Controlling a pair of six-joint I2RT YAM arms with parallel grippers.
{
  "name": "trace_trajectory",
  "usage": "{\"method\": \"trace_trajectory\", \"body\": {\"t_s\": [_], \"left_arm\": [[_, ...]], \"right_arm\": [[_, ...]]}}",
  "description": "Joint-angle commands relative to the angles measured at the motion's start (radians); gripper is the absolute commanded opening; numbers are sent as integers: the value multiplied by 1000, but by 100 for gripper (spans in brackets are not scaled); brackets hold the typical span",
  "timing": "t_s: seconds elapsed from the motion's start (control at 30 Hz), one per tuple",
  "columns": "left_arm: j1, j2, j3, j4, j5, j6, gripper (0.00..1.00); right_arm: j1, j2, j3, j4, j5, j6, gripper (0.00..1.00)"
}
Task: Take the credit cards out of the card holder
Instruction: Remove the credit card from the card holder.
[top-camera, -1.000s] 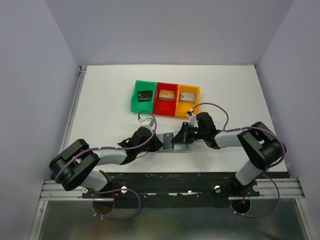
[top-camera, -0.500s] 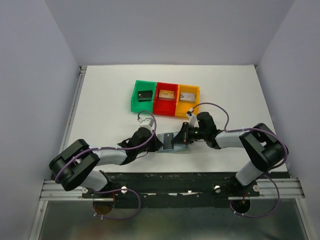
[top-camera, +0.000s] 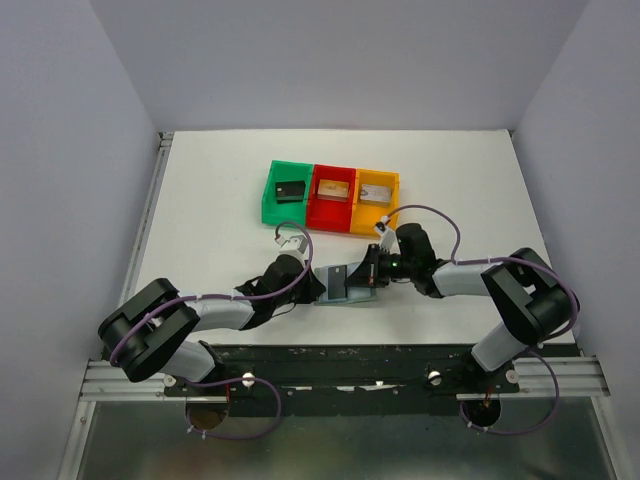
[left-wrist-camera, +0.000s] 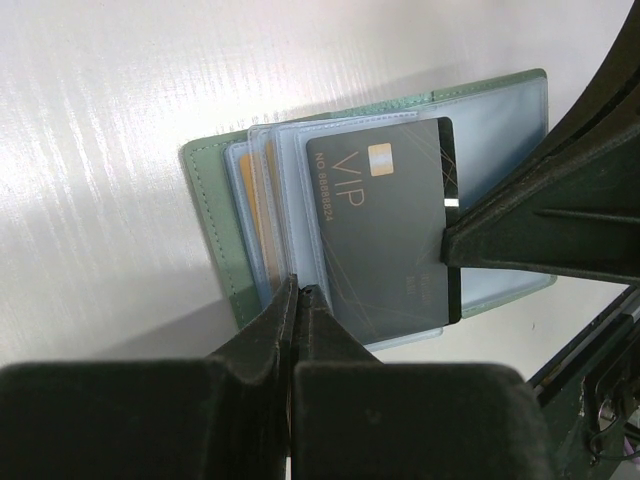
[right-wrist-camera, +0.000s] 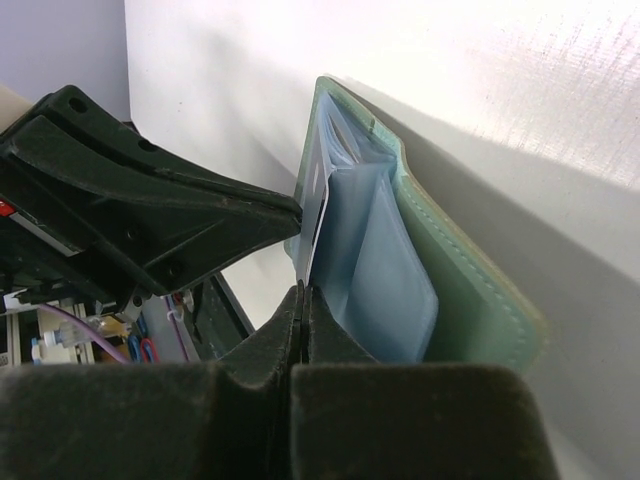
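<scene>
The card holder (top-camera: 343, 286) lies open on the white table between the arms, its pale green cover (left-wrist-camera: 208, 215) under light blue sleeves (left-wrist-camera: 290, 180). A dark grey credit card (left-wrist-camera: 385, 230) printed "VIP" sticks out of a sleeve toward the right. My right gripper (right-wrist-camera: 303, 288) is shut on that card's thin edge (right-wrist-camera: 313, 235), and its fingers (left-wrist-camera: 540, 225) show at the card's right end. My left gripper (left-wrist-camera: 297, 285) is shut on the near edge of the holder's blue sleeves. A golden-tan card edge (left-wrist-camera: 254, 215) shows in a sleeve further left.
Behind the holder stand a green bin (top-camera: 271, 199), a red bin (top-camera: 312, 204) and a yellow bin (top-camera: 394, 190) in a row, each with a card inside. The table's front rail (top-camera: 340, 352) runs just below both arms.
My right gripper's jaws have closed onto the edge of the dark card. The left gripper and the holder have stayed in place.
</scene>
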Motion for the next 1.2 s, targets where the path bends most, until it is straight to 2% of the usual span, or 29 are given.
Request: {"method": "trace_trajectory", "body": {"t_s": [0.0, 0.53, 0.57, 0.7, 0.77, 1.17], "left_arm": [[-3, 11, -12, -91, -41, 16, 0], [-4, 16, -14, -72, -28, 23, 0], [-3, 23, -14, -53, -9, 26, 0], [-3, 58, 3, -3, 58, 34, 0], [-3, 75, 11, 12, 77, 36, 0], [-3, 103, 6, 63, 112, 33, 0]], "right_arm": [[-13, -39, -10, -15, -37, -19, 0], [-28, -35, -14, -12, -54, -8, 0], [-28, -26, -13, 5, -65, -1, 2], [-28, 22, -23, 95, -96, 54, 22], [-28, 43, -27, 131, -109, 76, 27], [-28, 97, -11, 175, -126, 108, 32]]}}
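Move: The dark VIP card lies in its sleeve between my hands, its middle about 3 cm left and 1 cm ahead of my right hand and about 1 cm lower. From my left hand it is some 4 cm right and 2 cm ahead, 1 cm lower. The open card holder under it centres about 1 cm left and 1 cm ahead of my right hand, and 6 cm right and 2 cm ahead of my left. The red box stands roughly 22 cm ahead and 5 cm left of my right hand. With my right fingers shut at the card's right edge, I edge right under 1 cm, away from the card, and hold briefly. Then I open them partway, ease back left by about as much and tilt the wrist about 5 degrees, so they straddle the card's edge. My left hand keeps its shut fingertips on the sleeves and, late on, pushes them about 1.5 cm right, towards my right hand. ##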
